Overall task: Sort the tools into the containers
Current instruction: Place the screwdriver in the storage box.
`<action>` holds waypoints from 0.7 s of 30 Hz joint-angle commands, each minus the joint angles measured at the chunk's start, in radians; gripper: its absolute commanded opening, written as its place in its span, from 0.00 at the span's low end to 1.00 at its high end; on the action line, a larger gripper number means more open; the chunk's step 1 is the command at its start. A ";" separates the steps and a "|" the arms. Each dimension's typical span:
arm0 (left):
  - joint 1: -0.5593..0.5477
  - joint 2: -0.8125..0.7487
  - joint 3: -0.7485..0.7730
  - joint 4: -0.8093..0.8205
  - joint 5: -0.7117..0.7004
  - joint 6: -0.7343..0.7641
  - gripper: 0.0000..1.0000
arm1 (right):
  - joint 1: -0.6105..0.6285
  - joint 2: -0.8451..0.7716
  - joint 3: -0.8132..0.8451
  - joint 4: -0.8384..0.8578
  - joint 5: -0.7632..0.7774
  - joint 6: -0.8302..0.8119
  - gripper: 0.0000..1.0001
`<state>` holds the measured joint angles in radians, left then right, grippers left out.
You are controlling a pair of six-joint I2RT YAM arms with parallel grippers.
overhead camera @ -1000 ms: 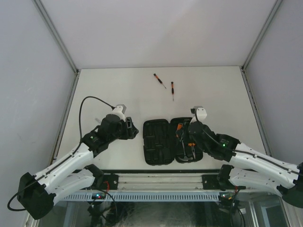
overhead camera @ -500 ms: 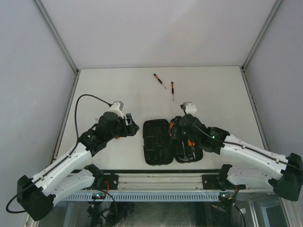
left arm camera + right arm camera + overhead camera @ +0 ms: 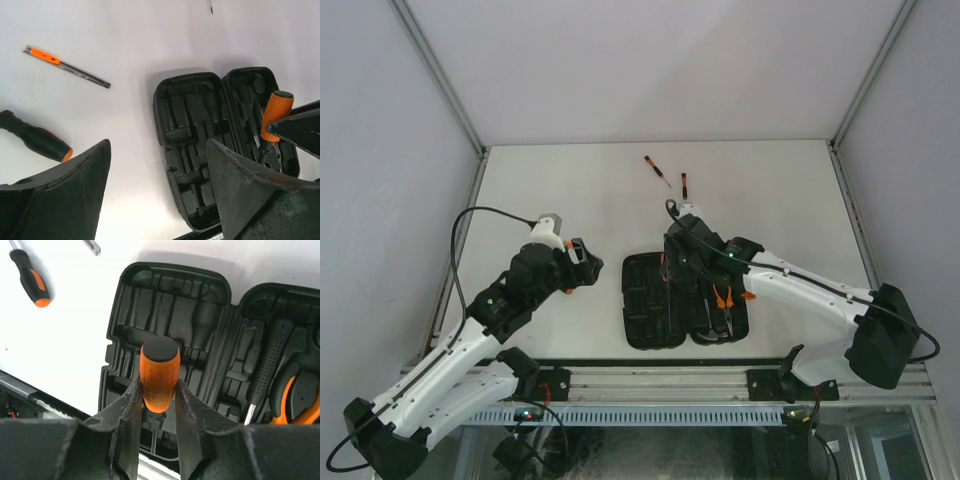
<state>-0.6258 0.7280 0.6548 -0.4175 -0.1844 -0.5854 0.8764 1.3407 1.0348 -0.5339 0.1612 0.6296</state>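
The black tool case [image 3: 650, 305] lies open in front of the arm bases, with its moulded slots showing [image 3: 165, 300]. My right gripper [image 3: 159, 390] is shut on an orange-handled screwdriver [image 3: 159, 370], held shaft-down over the case's left half [image 3: 185, 125]. From above, the right gripper [image 3: 670, 265] hangs at the case's far edge. Orange-handled pliers [image 3: 300, 402] and a black dotted handle [image 3: 272, 362] lie in the right half. My left gripper [image 3: 157, 147] is open and empty, left of the case [image 3: 586, 266]. Two thin screwdrivers [image 3: 657, 170] [image 3: 684, 190] lie at the far side.
Left of the case, the left wrist view shows a slim metal strip with an orange slider [image 3: 65, 67] and a black handle with an orange end [image 3: 35, 142] on the white table. The left arm hides both from above. A metal rail [image 3: 660, 380] runs along the near edge.
The left gripper has opened wider and drawn back to the left. The right arm has carried the orange-handled screwdriver left, from the right half to the case's far middle.
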 commanded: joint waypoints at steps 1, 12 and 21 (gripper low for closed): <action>0.006 -0.037 0.052 -0.029 -0.066 0.046 0.81 | -0.018 0.081 0.088 -0.027 -0.053 -0.055 0.00; 0.007 -0.020 0.082 -0.084 -0.082 0.080 0.81 | -0.075 0.225 0.151 -0.037 -0.078 -0.084 0.00; 0.008 -0.024 0.081 -0.102 -0.092 0.081 0.81 | -0.110 0.316 0.192 -0.061 -0.096 -0.119 0.01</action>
<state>-0.6250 0.7109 0.6777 -0.5232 -0.2592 -0.5289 0.7807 1.6379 1.1763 -0.5957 0.0818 0.5465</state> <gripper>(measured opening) 0.808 0.272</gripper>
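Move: My right hand holds the orange-handled screwdriver over the left half of the open storage box. The wide handle recess, at that half's far end by the hinge, is about 4 cm ahead, 2 cm right and 12 cm below. In the other half, the hammer lies some 9 cm right and 2 cm back, the pliers 11 cm right and 2 cm back. From my left hand, the recess is roughly 5 cm ahead, 14 cm right and 16 cm down. I keep the screwdriver's handle pinched in my right hand and lower it about 6 cm towards the box's left half, also easing some 3 cm forward towards the far-end recess, while the wrist tips the fingers more steeply down and rolls slightly, left side lower. My left hand, fingers still wide open and empty, backs off about 2 cm to the left, away from the box. ##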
